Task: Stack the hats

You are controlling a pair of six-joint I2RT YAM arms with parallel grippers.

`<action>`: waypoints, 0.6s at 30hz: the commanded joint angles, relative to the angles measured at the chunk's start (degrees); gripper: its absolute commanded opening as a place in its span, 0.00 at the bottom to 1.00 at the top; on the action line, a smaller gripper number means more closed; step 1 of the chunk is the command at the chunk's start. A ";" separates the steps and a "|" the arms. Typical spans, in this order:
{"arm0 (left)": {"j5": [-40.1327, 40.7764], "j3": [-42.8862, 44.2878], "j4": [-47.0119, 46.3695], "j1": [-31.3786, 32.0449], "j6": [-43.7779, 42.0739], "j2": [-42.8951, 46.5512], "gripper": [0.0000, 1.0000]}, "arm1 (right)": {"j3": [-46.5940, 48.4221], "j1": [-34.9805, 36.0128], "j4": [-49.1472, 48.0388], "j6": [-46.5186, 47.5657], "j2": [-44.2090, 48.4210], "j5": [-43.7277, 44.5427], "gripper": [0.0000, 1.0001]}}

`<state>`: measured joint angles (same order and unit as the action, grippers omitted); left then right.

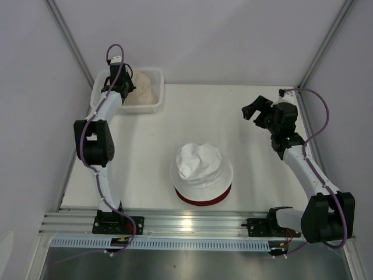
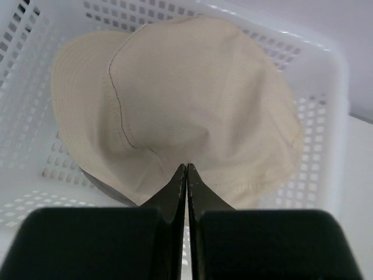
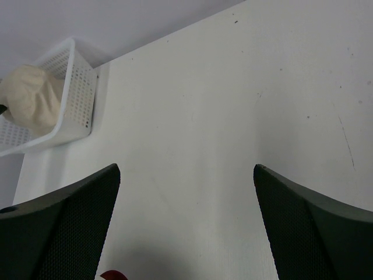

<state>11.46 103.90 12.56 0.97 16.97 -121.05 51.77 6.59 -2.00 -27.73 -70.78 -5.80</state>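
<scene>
A cream-beige hat (image 2: 192, 99) lies crown-up in the white mesh basket (image 2: 326, 87), with a grey hat (image 2: 105, 188) peeking out from under its near brim. My left gripper (image 2: 186, 166) is shut, its tips empty just above the cream hat, at the near edge of the crown, where creases converge. From above, the left gripper (image 1: 127, 86) reaches into the basket (image 1: 156, 76) at the back left. In the table's middle a white hat (image 1: 201, 163) sits on a dark red hat (image 1: 204, 200). My right gripper (image 1: 252, 111) hovers open over bare table at the right, nothing between its fingers.
The basket (image 3: 78, 99) with the cream hat (image 3: 29, 105) shows far left in the right wrist view, and a bit of the dark red hat (image 3: 113, 275) shows at the bottom edge. Metal rails run along the table's near edge (image 1: 186, 224). Enclosure walls stand close at the back, left and right.
</scene>
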 commanded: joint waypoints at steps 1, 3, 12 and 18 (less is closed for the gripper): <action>-6.61 -2.20 -4.73 -0.53 -1.50 10.47 0.01 | 1.32 -0.44 -2.48 1.18 2.14 0.62 0.99; -8.38 -5.26 -5.96 -0.45 -1.42 14.69 0.01 | 1.32 -0.52 -2.57 1.27 2.49 0.35 0.99; -8.50 -8.63 -5.97 0.78 -1.41 21.75 0.01 | 0.61 -0.96 -3.45 0.92 3.72 -1.14 0.99; -2.59 1.83 3.17 0.17 -1.25 11.64 1.00 | 0.44 -0.96 -3.36 0.66 3.02 -2.72 0.99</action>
<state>5.61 102.85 10.55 1.37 15.92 -104.40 51.75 5.78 -2.72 -27.75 -68.14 -7.31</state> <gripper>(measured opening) 0.982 0.992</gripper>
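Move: Over the white basket the left hand's shut fingers are empty; the beige hat's middle lies about 4 cm ahead, 1 cm left and 6 cm below. The basket's middle is some 3 cm ahead, 4 cm left and 7 cm below; the stacked hats stand roughly 38 cm back and 29 cm right, near hand height. From the right hand, the beige hat is about 20 cm ahead, 50 cm left and 13 cm lower. Coming up without the beige hat, the left hand climbs about 17 cm away from it, drawing back some 5 cm and slightly right while the fingertips tilt up nearly 20 degrees. The empty fingers stay shut through the climb, then spread wide near the top as the hand eases forward about 2 cm. The right hand, open and empty, rises about 2 cm. ##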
